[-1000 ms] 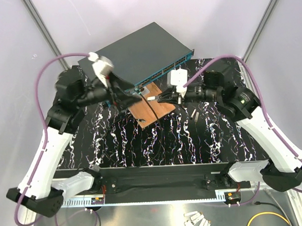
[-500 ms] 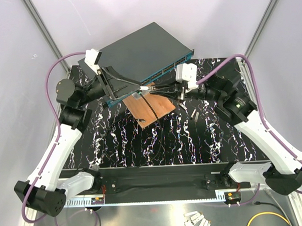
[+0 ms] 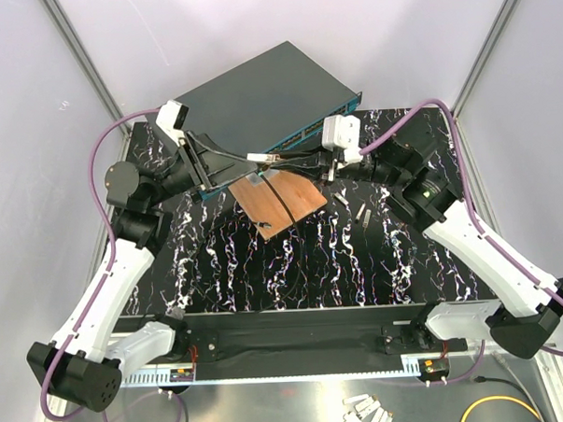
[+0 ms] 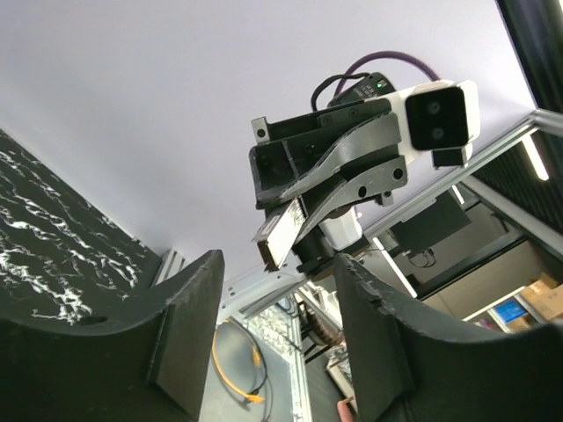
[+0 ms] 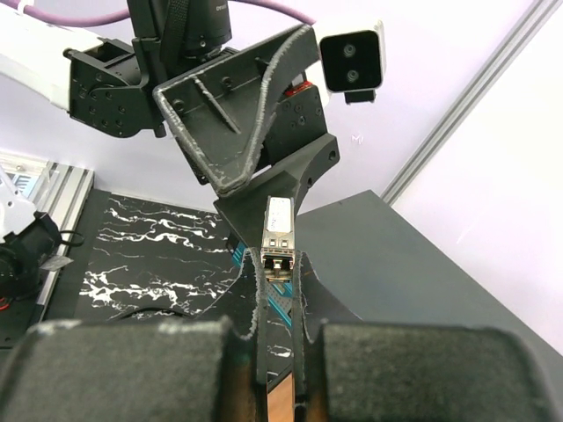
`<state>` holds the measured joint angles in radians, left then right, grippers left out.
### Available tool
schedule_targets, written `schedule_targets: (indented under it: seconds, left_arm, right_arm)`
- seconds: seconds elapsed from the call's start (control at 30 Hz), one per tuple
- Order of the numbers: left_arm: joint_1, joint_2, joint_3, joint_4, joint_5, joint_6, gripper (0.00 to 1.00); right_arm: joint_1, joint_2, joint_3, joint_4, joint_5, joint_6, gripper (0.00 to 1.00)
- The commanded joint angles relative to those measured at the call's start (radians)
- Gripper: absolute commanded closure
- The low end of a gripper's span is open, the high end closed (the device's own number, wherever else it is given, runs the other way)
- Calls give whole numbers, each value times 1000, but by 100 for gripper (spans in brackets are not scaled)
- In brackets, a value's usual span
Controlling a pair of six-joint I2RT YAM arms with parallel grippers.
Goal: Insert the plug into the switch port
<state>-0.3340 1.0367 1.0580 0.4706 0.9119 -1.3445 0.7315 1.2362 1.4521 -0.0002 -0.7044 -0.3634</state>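
Note:
The switch (image 3: pixel 257 89) is a flat dark grey box with a teal port edge (image 3: pixel 317 125), lying at the back of the mat. My right gripper (image 3: pixel 279 161) is shut on the plug (image 3: pixel 263 158), a small silver module held in the air in front of that edge. In the right wrist view the plug (image 5: pixel 279 230) sticks out past the right gripper (image 5: pixel 278 264), with the switch (image 5: pixel 405 264) behind. My left gripper (image 3: pixel 247 162) faces it, open, fingers either side of the plug's tip. The left wrist view shows the plug (image 4: pixel 280 236) beyond the empty left gripper (image 4: pixel 277 294).
A copper-brown board (image 3: pixel 276 200) lies on the black marbled mat (image 3: pixel 358 254) just below both grippers. Three small loose metal parts (image 3: pixel 361 213) rest on the mat to the right of the board. Purple cables loop off both arms.
The right gripper has carried the plug up and left, off the board, toward the switch front. The left gripper swung round to face it, and its jaws have narrowed somewhat.

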Motion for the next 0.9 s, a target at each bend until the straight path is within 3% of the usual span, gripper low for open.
schedule_targets:
  seconds: [0.0, 0.3, 0.37, 0.4, 0.47, 0.57, 0.6, 0.63, 0.73, 0.87]
  left_arm:
    - [-3, -7, -1, 88, -27, -54, 44]
    - [-4, -10, -16, 122, -36, -94, 64]
    - [-4, -12, -19, 117, -34, -93, 72]
    - [-3, -13, -20, 114, -34, -91, 83]
    - [-4, -15, -24, 105, -36, -84, 93]
    - [-3, -17, -33, 96, -36, -76, 100]
    - [-2, -17, -36, 89, -34, -73, 100]
    - [-3, -20, -41, 88, -34, -62, 100]
    - [-2, -23, -56, 59, -36, -38, 100]
    - [-3, -24, -72, -22, -57, -10, 100]
  right_arm:
    - [19, 8, -13, 74, -35, -28, 100]
    - [23, 8, -41, 97, -29, -62, 100]
    - [25, 11, -44, 100, -29, -60, 100]
    - [23, 11, -45, 98, -29, -62, 100]
    - [25, 8, -47, 92, -29, -62, 100]
    - [25, 2, -48, 66, -35, -69, 96]
    - [23, -1, -42, 30, -35, -81, 92]
    - [25, 0, -32, 5, -33, -91, 75]
    - [25, 26, 69, -237, 11, -135, 42]
    - [34, 103, 239, -461, 185, -183, 43]
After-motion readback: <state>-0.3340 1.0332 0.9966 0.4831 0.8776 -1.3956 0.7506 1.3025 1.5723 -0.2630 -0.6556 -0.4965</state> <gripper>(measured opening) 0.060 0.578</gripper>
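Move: The plug is in the right hand's closed fingertips, sticking out leftward, its middle about 4 cm to that hand's left and roughly level. From the left hand, whose open fingers face it, the plug's middle is some 3 cm to the right and about 1 cm above, neither farther out nor nearer. The switch port with the cable lies far lower, about 22 cm below the left hand, 18 cm ahead and 2 cm to its left. Easing left and down by about 1 cm each, the right hand feeds the plug's free end between the left fingers, which close from half open and pinch it while the left hand stays almost in place. Only then do the right fingers open to over half, and that hand sinks a further 2 cm and edges forward, its fingertips dipping some 10 degrees; the left hand lowers about 2 cm with the plug. ##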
